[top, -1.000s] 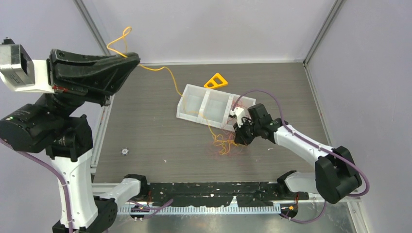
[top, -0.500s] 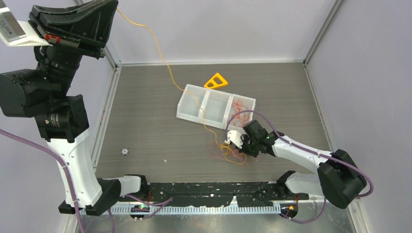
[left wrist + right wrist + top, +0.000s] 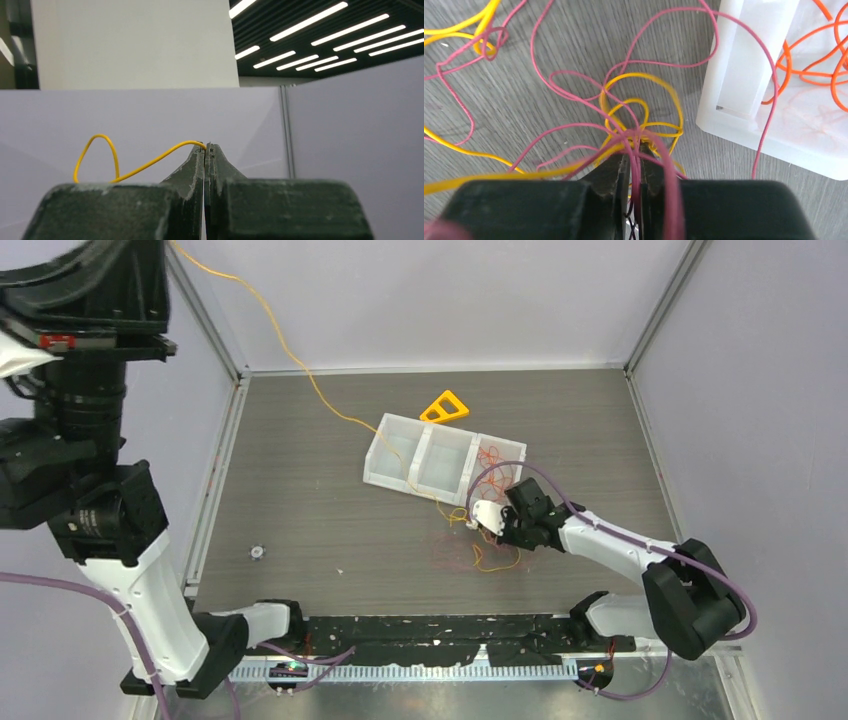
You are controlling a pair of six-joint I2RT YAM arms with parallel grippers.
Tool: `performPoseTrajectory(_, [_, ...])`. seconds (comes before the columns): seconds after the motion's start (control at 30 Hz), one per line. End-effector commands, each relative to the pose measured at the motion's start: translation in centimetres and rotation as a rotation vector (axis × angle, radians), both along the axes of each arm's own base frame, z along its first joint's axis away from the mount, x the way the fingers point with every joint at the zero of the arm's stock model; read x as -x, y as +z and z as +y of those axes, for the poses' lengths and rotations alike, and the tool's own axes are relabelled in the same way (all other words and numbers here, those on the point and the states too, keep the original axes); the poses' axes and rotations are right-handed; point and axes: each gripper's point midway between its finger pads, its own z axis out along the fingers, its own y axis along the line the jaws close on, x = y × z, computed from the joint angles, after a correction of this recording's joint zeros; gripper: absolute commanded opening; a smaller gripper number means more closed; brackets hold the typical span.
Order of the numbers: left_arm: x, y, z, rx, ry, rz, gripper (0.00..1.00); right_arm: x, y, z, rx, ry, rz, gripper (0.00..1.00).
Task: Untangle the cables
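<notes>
A yellow cable (image 3: 290, 358) runs slack from the top left corner down across the white tray (image 3: 374, 450) into a tangle of red and yellow cables (image 3: 482, 552) on the table. My left gripper (image 3: 206, 146) is raised high and shut on that yellow cable's (image 3: 150, 161) end. My right gripper (image 3: 497, 528) sits low at the tangle, just below the tray. In the right wrist view it (image 3: 634, 150) is slightly open around red cables (image 3: 574, 127), and yellow loops (image 3: 644, 77) lie just ahead of its tips. Orange cables (image 3: 497, 462) lie in the tray's right compartment.
A yellow triangular piece (image 3: 445, 407) lies behind the tray. A small dark object (image 3: 257, 552) sits on the table at the left. The tray's corner (image 3: 744, 75) with orange cables (image 3: 824, 55) is close to the right gripper's right side. Walls enclose the table.
The left arm has risen higher, pulling the yellow cable up, still slack. The right gripper has dropped from the tray's edge onto the tangle and stays there.
</notes>
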Motion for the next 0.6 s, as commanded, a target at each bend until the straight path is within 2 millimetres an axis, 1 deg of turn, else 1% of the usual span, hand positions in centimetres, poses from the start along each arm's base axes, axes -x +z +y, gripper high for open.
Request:
performPoseTrajectory(0.0, [-4.5, -5.4, -3.0, -0.112, -0.145, 0.165, 0.0, 1.4, 1.0, -0.4, 0.0, -0.018, 0.093, 0.33])
performPoseTrajectory(0.03, [-4.9, -7.0, -3.8, -0.135, -0.201, 0.21, 0.0, 1.7, 1.7, -0.1, -0.028, -0.037, 0.107, 0.4])
performPoseTrajectory(0.07, [-5.1, -9.0, -4.7, -0.15, -0.273, 0.271, 0.0, 1.2, 3.8, 1.3, -0.104, -0.023, 0.079, 0.55])
performPoseTrajectory(0.1, [-4.8, -10.6, -5.6, -0.174, -0.344, 0.301, 0.0, 1.7, 5.2, 1.5, -0.142, -0.028, 0.078, 0.62])
performPoseTrajectory(0.13, [-4.8, -13.0, -6.5, -0.187, -0.415, 0.364, 0.0, 1.7, 6.9, 2.6, -0.2, -0.009, 0.07, 0.72])
performPoseTrajectory(0.17, [-5.3, -15.8, -6.9, -0.193, -0.452, 0.441, 0.0, 2.3, 8.2, 2.7, -0.23, -0.01, 0.066, 0.74])
performPoseTrajectory(0.2, [-6.3, -19.8, -7.2, -0.187, -0.474, 0.541, 0.0, 2.3, 9.5, 3.2, -0.269, 0.005, 0.055, 0.78])
performPoseTrajectory(0.23, [-6.4, -22.9, -7.3, -0.201, -0.476, 0.606, 0.0, 2.8, 10.3, 3.2, -0.282, 0.013, 0.046, 0.79])
performPoseTrajectory(0.27, [-7.0, -26.7, -7.1, -0.217, -0.446, 0.694, 0.0, 3.2, 10.9, 3.0, -0.283, 0.022, 0.05, 0.82])
performPoseTrajectory(0.33, [-7.7, -33.7, -6.1, -0.284, -0.344, 0.837, 0.0, 3.6, 12.0, 2.8, -0.285, 0.023, 0.043, 0.84])
performPoseTrajectory(0.37, [-8.1, -37.3, -5.1, -0.332, -0.263, 0.919, 0.0, 3.8, 12.4, 2.9, -0.296, 0.024, 0.049, 0.84])
performPoseTrajectory(0.4, [-8.9, -40.9, -3.6, -0.361, -0.154, 1.004, 0.0, 4.1, 13.2, 3.1, -0.314, 0.024, 0.06, 0.85])
performPoseTrajectory(0.43, [-9.2, -44.3, -2.3, -0.431, -0.075, 1.075, 0.0, 4.4, 14.3, 3.8, -0.358, 0.042, 0.063, 0.85])
performPoseTrajectory(0.5, [-8.8, -50.0, -0.3, -0.605, 0.02, 1.159, 0.0, 4.5, 15.8, 5.1, -0.426, 0.045, 0.082, 0.85])
performPoseTrajectory(0.57, [-7.7, -53.8, 0.4, -0.794, 0.021, 1.155, 0.0, 4.4, 16.4, 6.4, -0.462, 0.054, 0.104, 0.84])
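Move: The cable tangle in the right fingers spreads to about 5 cm left of the right hand, level in reach, on the table. The white box's middle is some 11 cm ahead and 13 cm left of that hand, the orange cable in its right compartment 10 cm ahead and 5 left. From the high left hand, pinching the yellow cable, the tangle lies roughly 7 cm ahead, 23 right and 77 below; the box's middle 19 ahead, 17 right. Right fingers open, freeing the tangle, and rise about 14 cm; left hand sweeps its yellow cable down 45 cm. ##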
